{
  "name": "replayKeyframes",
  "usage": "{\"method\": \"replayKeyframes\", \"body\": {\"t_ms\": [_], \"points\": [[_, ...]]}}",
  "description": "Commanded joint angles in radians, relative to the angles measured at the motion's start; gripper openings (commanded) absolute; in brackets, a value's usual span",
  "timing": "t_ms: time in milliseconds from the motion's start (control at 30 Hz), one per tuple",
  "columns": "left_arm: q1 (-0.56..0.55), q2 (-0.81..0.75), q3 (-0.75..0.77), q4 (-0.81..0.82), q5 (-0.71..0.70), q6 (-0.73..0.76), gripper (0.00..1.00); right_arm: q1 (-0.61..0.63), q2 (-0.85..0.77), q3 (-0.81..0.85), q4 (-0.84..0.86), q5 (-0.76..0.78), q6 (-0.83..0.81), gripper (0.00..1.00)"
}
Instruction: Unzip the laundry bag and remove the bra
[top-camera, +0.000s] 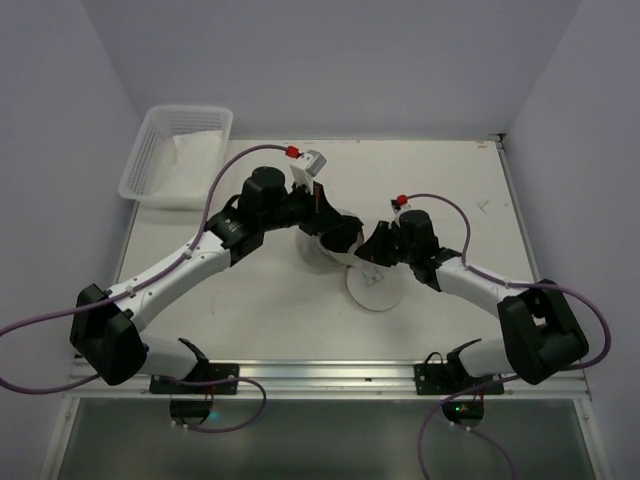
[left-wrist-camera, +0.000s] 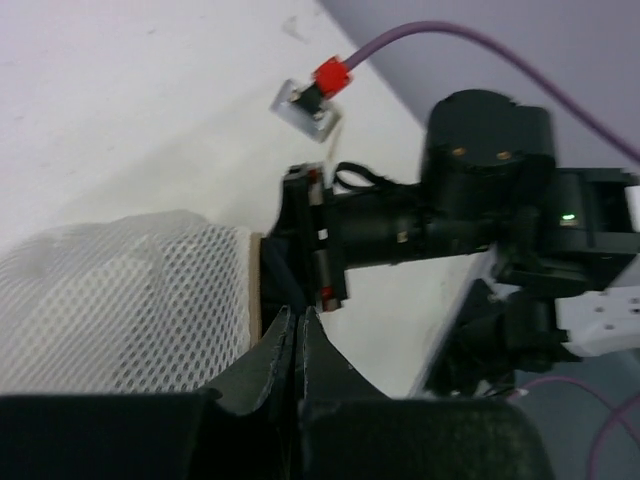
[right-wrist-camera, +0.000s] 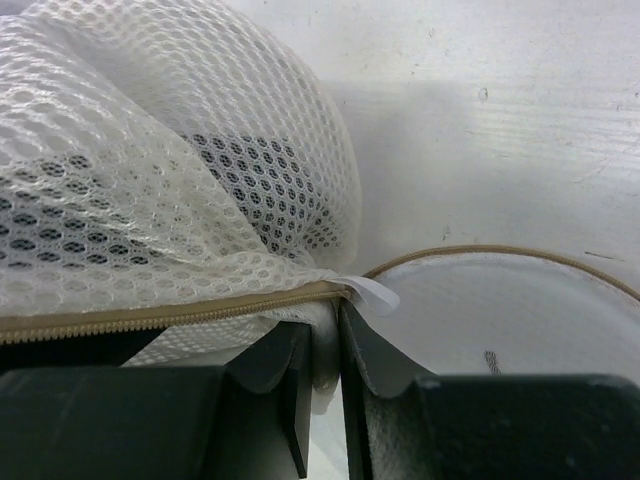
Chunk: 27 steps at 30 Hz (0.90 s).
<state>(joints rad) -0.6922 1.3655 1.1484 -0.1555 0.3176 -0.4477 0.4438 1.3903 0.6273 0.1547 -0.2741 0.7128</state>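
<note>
The laundry bag (top-camera: 322, 255) is a white mesh case at the table's middle, between both arms. Its flat round lid (top-camera: 376, 288), with a small black icon, lies open on the table. In the right wrist view the tan zipper (right-wrist-camera: 180, 315) runs along the mesh (right-wrist-camera: 150, 150) to a white tab (right-wrist-camera: 370, 293). My right gripper (right-wrist-camera: 325, 325) is shut on the bag's fabric just under that zipper end, beside the lid (right-wrist-camera: 500, 310). My left gripper (left-wrist-camera: 298, 318) is shut at the bag's (left-wrist-camera: 120, 300) edge; nothing shows between its jaws. The black bra shows in the bag's open mouth and through the mesh.
A white lattice basket (top-camera: 150, 160) holding white cloth (top-camera: 195, 150) stands at the table's back left corner. The two grippers (top-camera: 338, 238) (top-camera: 362, 255) are close together over the bag. Purple cables loop from both arms.
</note>
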Motion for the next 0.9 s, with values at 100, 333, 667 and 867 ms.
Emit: {"method": "replayKeyframes", "body": {"t_ms": [100,333,667,867], "points": [[0.013,0.027,0.002,0.531,0.457,-0.274,0.0,-0.004,-0.042,0.023,-0.093,0.055,-0.038,0.17],[-0.007,0.061,-0.051,0.41,0.341,-0.197,0.0,-0.004,-0.151,0.037,-0.129,0.033,-0.019,0.17],[-0.062,0.106,0.002,0.506,0.256,-0.262,0.0,0.013,-0.087,0.069,-0.185,0.065,-0.006,0.15],[-0.086,0.132,-0.038,0.721,0.238,-0.416,0.0,0.105,-0.01,0.127,-0.256,0.153,0.01,0.15]]}}
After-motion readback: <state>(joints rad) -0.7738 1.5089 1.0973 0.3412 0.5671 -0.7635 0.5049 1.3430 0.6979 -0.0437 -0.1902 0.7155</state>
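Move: The bra hangs from the shut left fingers, its dark bulk about 9 cm below them and 2 cm to their right. From that hand, the bag rim pinched by the right gripper is some 17 cm down, 2 cm ahead and 6 cm right; the mesh bag body is about 20 cm down, 2 cm ahead and 3 cm left; the opened lid is 23 cm down, 7 cm back and 8 cm right. From the right hand, the bra is level ahead, about 5 cm left and 8 cm up. The bra, still gripped, is drawn by the left hand about 8 cm to the right and some 4 cm back across the bag's mouth, rising 5 cm, sinking slightly, then edging up again, while its fingers tip upward and swing clockwise. The bag's rim stays pinched in the right gripper, which lifts some 3 cm and comes back down, easing slightly back. ##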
